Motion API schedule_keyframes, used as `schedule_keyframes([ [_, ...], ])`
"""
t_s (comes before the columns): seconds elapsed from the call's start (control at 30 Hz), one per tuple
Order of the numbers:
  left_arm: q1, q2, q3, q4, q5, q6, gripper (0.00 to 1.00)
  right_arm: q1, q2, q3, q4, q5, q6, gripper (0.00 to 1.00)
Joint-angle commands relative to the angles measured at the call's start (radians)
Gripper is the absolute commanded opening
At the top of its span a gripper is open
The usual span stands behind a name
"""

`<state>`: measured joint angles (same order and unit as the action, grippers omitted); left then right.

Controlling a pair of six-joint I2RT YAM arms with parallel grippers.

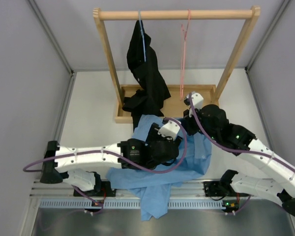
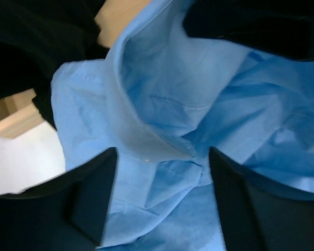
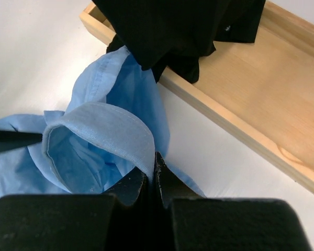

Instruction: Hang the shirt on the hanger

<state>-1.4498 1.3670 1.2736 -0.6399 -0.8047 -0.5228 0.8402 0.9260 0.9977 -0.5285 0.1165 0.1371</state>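
Note:
The light blue shirt (image 1: 189, 157) lies crumpled on the white table between the two arms, one part hanging over the near edge. In the left wrist view my left gripper (image 2: 162, 196) is open, its dark fingers (image 2: 89, 198) standing either side of the shirt's collar fold (image 2: 146, 130) without pinching it. My right gripper (image 3: 155, 168) is shut on the collar edge of the shirt (image 3: 102, 128), close to the wooden base. The pink wire hanger (image 1: 185, 51) hangs bare from the rod, behind and above the shirt.
A wooden rack (image 1: 177, 14) stands at the back with a tray base (image 1: 201, 91). On its left side hangs a black garment (image 1: 146, 73) on a pale blue hanger, its hem draped onto the base and touching the shirt. Grey walls close in both sides.

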Motion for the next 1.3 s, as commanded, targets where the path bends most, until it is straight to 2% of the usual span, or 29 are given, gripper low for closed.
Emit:
schedule_keyframes([
  [0.0,-0.003,0.030,0.050,-0.069,-0.180,-0.072,0.67,0.007,-0.009,0.058,-0.028,0.052,0.070,0.00],
  [0.1,0.003,0.069,0.087,-0.125,-0.237,-0.135,0.64,0.007,-0.013,0.052,-0.027,0.045,0.078,0.00],
  [0.37,0.026,0.179,0.133,-0.119,-0.243,-0.201,0.60,0.008,-0.016,0.041,0.007,-0.014,0.082,0.00],
  [0.5,0.045,0.211,0.144,-0.115,-0.219,-0.233,0.46,0.010,-0.018,0.024,0.024,-0.012,0.087,0.00],
  [0.53,0.045,0.216,0.144,-0.113,-0.217,-0.246,0.35,0.008,-0.013,0.021,0.024,-0.003,0.090,0.00],
  [0.63,0.045,0.211,0.135,-0.118,-0.205,-0.264,0.28,0.008,-0.006,0.016,0.024,0.031,0.090,0.00],
  [0.83,0.063,0.135,0.066,-0.118,-0.209,-0.279,0.20,0.008,0.001,-0.001,0.038,0.040,0.093,0.00],
  [0.93,0.121,0.069,0.006,-0.098,-0.159,-0.252,0.21,0.008,-0.025,-0.022,0.067,0.011,0.104,0.00],
  [0.97,0.134,0.052,-0.012,-0.075,-0.118,-0.220,0.25,0.008,-0.033,-0.027,0.074,-0.007,0.107,0.00],
  [1.0,0.146,0.040,-0.028,-0.046,-0.093,-0.185,0.35,0.008,-0.036,-0.028,0.078,-0.014,0.110,0.00],
  [1.03,0.147,0.015,-0.055,0.021,-0.065,-0.105,0.40,0.010,-0.042,-0.030,0.082,-0.018,0.116,0.00],
  [1.1,0.152,-0.005,-0.083,0.084,0.022,-0.016,0.41,0.010,-0.039,-0.025,0.085,-0.035,0.121,0.00],
  [1.13,0.154,-0.019,-0.106,0.113,0.051,0.007,0.30,0.008,-0.039,-0.027,0.090,-0.044,0.124,0.00],
  [1.23,0.155,-0.023,-0.125,0.177,0.125,0.050,0.12,0.008,-0.042,-0.033,0.101,-0.077,0.128,0.00],
  [1.27,0.155,-0.023,-0.131,0.190,0.136,0.052,0.12,0.008,-0.042,-0.036,0.101,-0.075,0.128,0.00],
])
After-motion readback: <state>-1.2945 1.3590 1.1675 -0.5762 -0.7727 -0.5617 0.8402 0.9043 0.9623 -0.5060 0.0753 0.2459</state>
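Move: Just ahead of the open left gripper, some 4 cm forward, 2 cm left and 3 cm down, is the stretch of the shirt's raised edge it will pinch; from the right gripper, already shut on that edge, the same stretch lies about 8 cm left and 1 cm ahead. From the left hand, the wooden tray's middle is 16 cm ahead, 9 cm lower, the black garment's lower end about 12 cm ahead and 12 cm left, 4 cm lower, and the pink hanger some 16 cm ahead, 5 cm right, 12 cm higher. Reaching forward about 5 cm and dipping some 3 cm, the left hand swings its fingers nearly 20 degrees counter-clockwise while narrowing them, then slides left about 4 cm, easing open briefly. It comes back a little to the right, half undoing the turn, and pinches the shirt's edge left of the right gripper, which keeps its closed hold almost in place. ##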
